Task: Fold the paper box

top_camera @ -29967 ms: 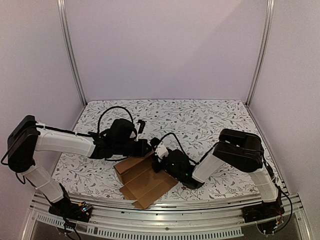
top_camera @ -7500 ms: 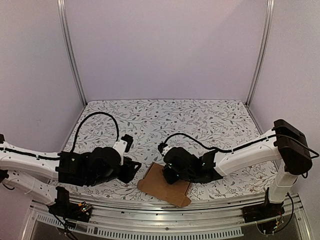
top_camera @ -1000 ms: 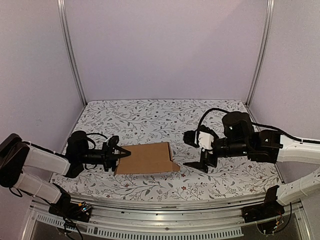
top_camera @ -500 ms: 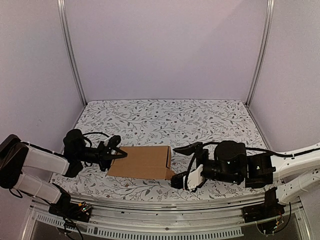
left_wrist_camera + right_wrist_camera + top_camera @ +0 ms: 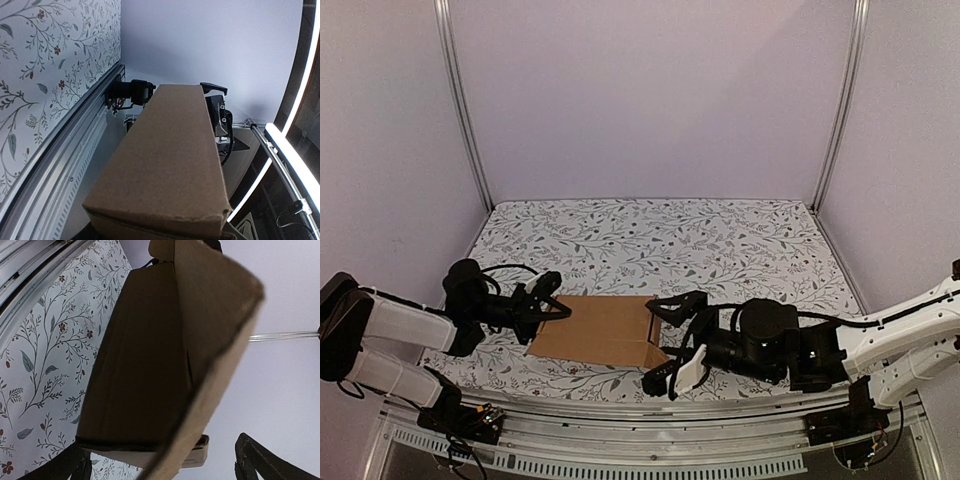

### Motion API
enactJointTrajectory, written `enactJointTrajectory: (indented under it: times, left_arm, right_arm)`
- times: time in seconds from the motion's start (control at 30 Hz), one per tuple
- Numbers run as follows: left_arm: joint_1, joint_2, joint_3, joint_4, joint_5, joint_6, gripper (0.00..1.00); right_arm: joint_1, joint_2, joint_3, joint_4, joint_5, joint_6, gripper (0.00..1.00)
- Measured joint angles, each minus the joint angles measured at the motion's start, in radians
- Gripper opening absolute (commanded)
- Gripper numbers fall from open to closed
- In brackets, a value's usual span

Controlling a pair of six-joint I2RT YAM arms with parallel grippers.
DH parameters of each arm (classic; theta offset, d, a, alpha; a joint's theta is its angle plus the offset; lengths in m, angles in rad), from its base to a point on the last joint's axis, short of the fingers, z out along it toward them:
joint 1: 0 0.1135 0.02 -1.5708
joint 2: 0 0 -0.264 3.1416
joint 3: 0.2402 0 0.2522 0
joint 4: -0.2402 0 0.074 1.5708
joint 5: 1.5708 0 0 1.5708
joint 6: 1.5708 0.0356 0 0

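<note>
The paper box (image 5: 592, 330) is a shallow brown cardboard mailer with its lid down, lying crosswise near the table's front edge. My left gripper (image 5: 544, 306) is shut on its left end. In the left wrist view the box (image 5: 170, 165) fills the middle and hides the fingers. My right gripper (image 5: 666, 340) stands open at the box's right end, one finger behind it and one in front. In the right wrist view the box (image 5: 140, 370) lies between the spread fingers (image 5: 75, 465), with a loose flap (image 5: 215, 355) hanging toward the camera.
The table (image 5: 720, 240) has a floral-patterned cloth. A metal rail (image 5: 650, 412) runs along the near edge just in front of the box. Upright frame posts (image 5: 460, 100) and plain walls close off the sides and back.
My right gripper has moved in from beside the box to straddle its right end. The box has drifted slightly left and toward the front edge, still held by my left gripper.
</note>
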Motion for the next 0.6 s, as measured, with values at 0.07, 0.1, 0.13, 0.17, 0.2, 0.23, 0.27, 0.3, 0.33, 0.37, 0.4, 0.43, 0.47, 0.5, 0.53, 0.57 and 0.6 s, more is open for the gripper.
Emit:
enactJointTrajectory:
  times: [0.07, 0.1, 0.13, 0.17, 0.2, 0.23, 0.27, 0.3, 0.33, 0.37, 0.4, 0.43, 0.47, 0.5, 0.53, 0.57, 0.6]
  left_arm:
    - [0.000, -0.001, 0.000, 0.000, 0.003, 0.000, 0.00]
    - [0.000, -0.001, 0.000, 0.000, 0.003, 0.000, 0.00]
    - [0.000, -0.002, 0.000, -0.001, 0.004, 0.000, 0.00]
    - [0.000, -0.003, -0.001, -0.002, 0.005, 0.001, 0.00]
    - [0.000, -0.005, -0.001, -0.005, 0.006, 0.003, 0.00]
    - [0.000, -0.007, -0.002, -0.014, 0.007, 0.004, 0.00]
    - [0.001, -0.007, -0.004, -0.023, 0.007, 0.005, 0.00]
    - [0.001, -0.007, -0.006, -0.029, 0.007, 0.007, 0.00]
    - [0.001, -0.008, -0.007, -0.034, 0.007, 0.009, 0.00]
    - [0.001, -0.008, -0.008, -0.038, 0.007, 0.010, 0.00]
    - [0.002, -0.010, -0.008, -0.042, 0.007, 0.011, 0.00]
    - [0.002, -0.011, -0.008, -0.045, 0.007, 0.012, 0.00]
    - [0.002, -0.012, -0.008, -0.048, 0.007, 0.012, 0.00]
    - [0.002, -0.013, -0.008, -0.051, 0.008, 0.014, 0.00]
    - [0.002, -0.015, -0.008, -0.055, 0.009, 0.016, 0.01]
    - [0.002, -0.019, -0.008, -0.063, 0.010, 0.017, 0.05]
    - [0.002, -0.023, -0.008, -0.071, 0.010, 0.019, 0.10]
  right_arm:
    - [0.011, 0.022, 0.000, 0.016, 0.005, -0.018, 0.91]
    - [0.014, 0.035, 0.000, 0.024, 0.006, -0.029, 0.87]
    - [0.019, 0.051, 0.000, 0.032, 0.010, -0.039, 0.84]
    - [0.020, 0.063, 0.000, 0.036, 0.013, -0.050, 0.80]
    - [0.023, 0.074, 0.000, 0.043, 0.016, -0.060, 0.76]
    - [0.024, 0.084, 0.000, 0.053, 0.021, -0.069, 0.73]
    - [0.024, 0.089, 0.000, 0.059, 0.024, -0.076, 0.70]
    - [0.024, 0.090, 0.001, 0.062, 0.026, -0.083, 0.68]
    - [0.024, 0.090, 0.001, 0.064, 0.029, -0.087, 0.65]
    - [0.025, 0.090, 0.001, 0.067, 0.032, -0.091, 0.63]
    - [0.026, 0.090, 0.001, 0.069, 0.034, -0.094, 0.61]
    - [0.026, 0.090, 0.001, 0.072, 0.036, -0.096, 0.59]
    - [0.028, 0.090, 0.002, 0.075, 0.038, -0.098, 0.57]
    - [0.029, 0.090, 0.002, 0.078, 0.040, -0.101, 0.55]
    - [0.031, 0.090, 0.002, 0.080, 0.042, -0.102, 0.53]
    - [0.032, 0.090, 0.002, 0.083, 0.044, -0.105, 0.52]
    - [0.032, 0.091, 0.002, 0.084, 0.045, -0.107, 0.51]
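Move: The right end of the paper box hangs almost between my wide-open right fingers, about 2 cm to the left, level fore and aft, and some 2 cm below. From there the broad lid panel stretches over the box, its middle about 16 cm left and perhaps 1 cm above my right hand. The box's left end, about 24 cm left and 3 cm farther out, is gripped by my left hand, from which the right end lies some 22 cm right and 4 cm back. I close my right fingers from wide open to roughly half open around the box's right end, first slipping the hand about 2 cm down and some 1.5 cm left over that end, then easing up a touch while the fingers keep narrowing. My left hand keeps its grip on the left end and holds the box up in the air, almost still. ##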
